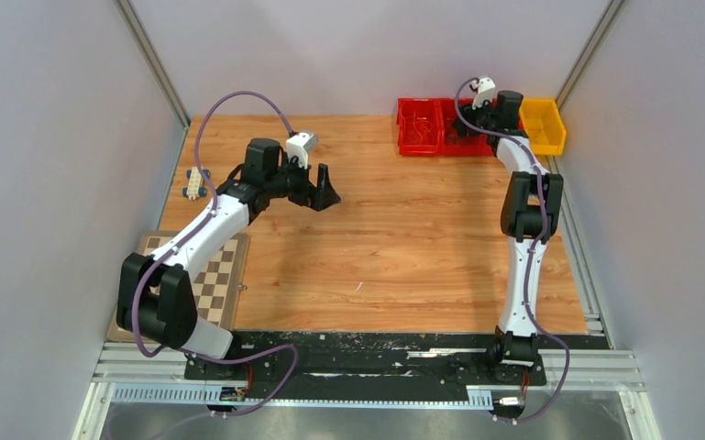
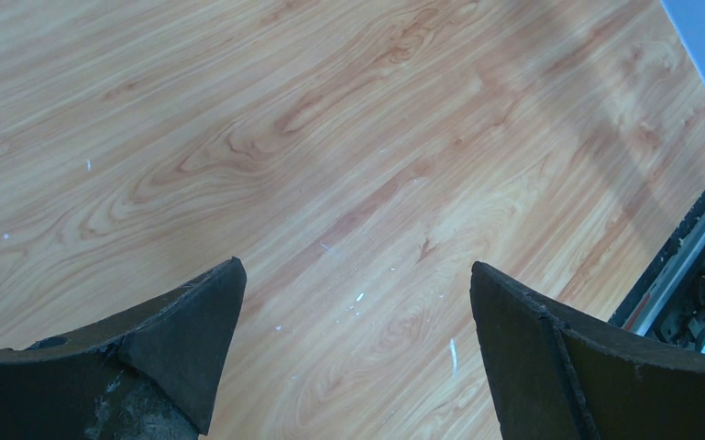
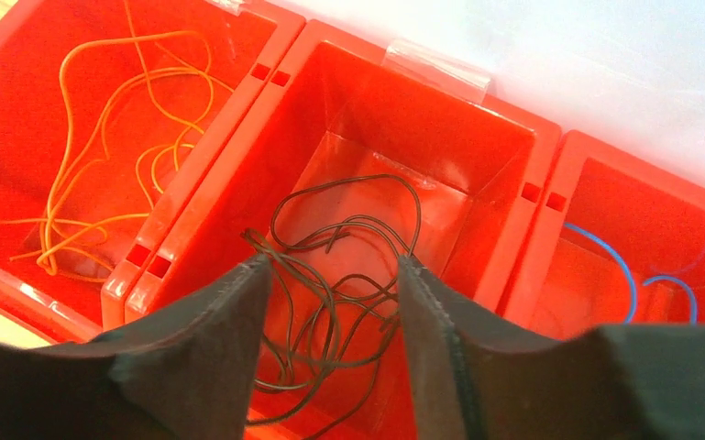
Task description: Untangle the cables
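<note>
The cables lie sorted in bins at the table's back right. In the right wrist view, a dark brown cable [image 3: 348, 238] curls in loose loops on the floor of the middle red bin [image 3: 513, 119]. An orange cable [image 3: 119, 119] lies in the red bin to its left [image 3: 18, 147], and a blue cable [image 3: 619, 261] in the bin to its right. My right gripper [image 3: 335, 264] hangs over the middle bin with its jaws parted; the dark loops show between and below its fingers. My left gripper [image 2: 358, 266] is wide open above bare wood, holding nothing.
The red bins [image 1: 419, 126] and a yellow bin [image 1: 544, 124] line the back edge. A checkerboard [image 1: 211, 280] lies at the near left beside the left arm. A small blue-and-white object [image 1: 194, 182] sits at the left edge.
</note>
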{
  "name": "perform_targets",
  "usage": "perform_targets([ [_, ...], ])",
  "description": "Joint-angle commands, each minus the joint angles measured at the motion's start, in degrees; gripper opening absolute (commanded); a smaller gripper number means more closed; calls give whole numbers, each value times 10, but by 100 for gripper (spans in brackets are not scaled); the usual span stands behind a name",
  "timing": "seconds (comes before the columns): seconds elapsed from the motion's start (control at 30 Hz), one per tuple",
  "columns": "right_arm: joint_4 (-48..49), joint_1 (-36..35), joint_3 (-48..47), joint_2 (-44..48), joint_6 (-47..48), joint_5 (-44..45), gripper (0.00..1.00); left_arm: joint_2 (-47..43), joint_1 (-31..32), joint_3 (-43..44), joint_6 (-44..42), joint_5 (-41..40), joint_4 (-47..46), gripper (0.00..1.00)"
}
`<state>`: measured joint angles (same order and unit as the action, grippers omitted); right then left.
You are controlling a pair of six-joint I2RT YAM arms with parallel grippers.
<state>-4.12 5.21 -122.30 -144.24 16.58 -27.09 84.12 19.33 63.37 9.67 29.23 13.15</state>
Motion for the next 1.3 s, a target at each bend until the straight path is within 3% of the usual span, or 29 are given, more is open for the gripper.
perform_targets([
  [0.0, 13, 3, -6, 86, -4, -11, 62, -34, -4, 11, -15, -19, 3, 100],
  [0.17, 10, 4, 19, 155, -1, -16, 93, -27, -16, 47, -15, -35, 62, 100],
  [0.23, 3, 4, 29, 187, 1, -16, 100, -21, -25, 69, -20, -30, 93, 100],
  [0.43, -43, 5, 77, 303, 16, -19, 100, 3, -51, 171, -60, -69, 214, 100],
  [0.53, -71, 7, 134, 377, 4, -24, 100, 30, -59, 258, -124, -105, 318, 100],
  [0.67, -124, 13, 243, 490, -26, -44, 100, 37, -63, 302, -180, -172, 386, 100],
  [0.8, -182, 15, 376, 588, -35, -45, 100, 1, -69, 268, -186, -203, 383, 100],
  [1.0, -226, 16, 553, 691, -45, -64, 100, -39, -69, 167, -117, -221, 366, 100],
  [1.27, -230, 16, 678, 735, -37, -63, 100, -81, -69, 76, -100, -252, 341, 100],
])
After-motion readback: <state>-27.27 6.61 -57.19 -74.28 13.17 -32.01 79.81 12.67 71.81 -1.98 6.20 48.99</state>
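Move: Some 7 cm below the half-open right fingers and about 2 cm farther out, the dark cable lies loosely coiled in the middle red bin. The orange cable's bin is roughly 14 cm to the left of it, the blue cable about 12 cm to its right, both level with it. From the left hand, the dark cable lies about 30 cm ahead, 42 cm to the right and 17 cm down. Rising steeply out of the middle red bin, the right hand opens its fingers fully and draws back about 34 cm over the bare table, climbing some 27 cm before sinking again, its fingers ending tipped further down. The left hand, still wide open and empty, arcs up and over, about 13 cm to the left, rolling its left side up and turning counter-clockwise. ##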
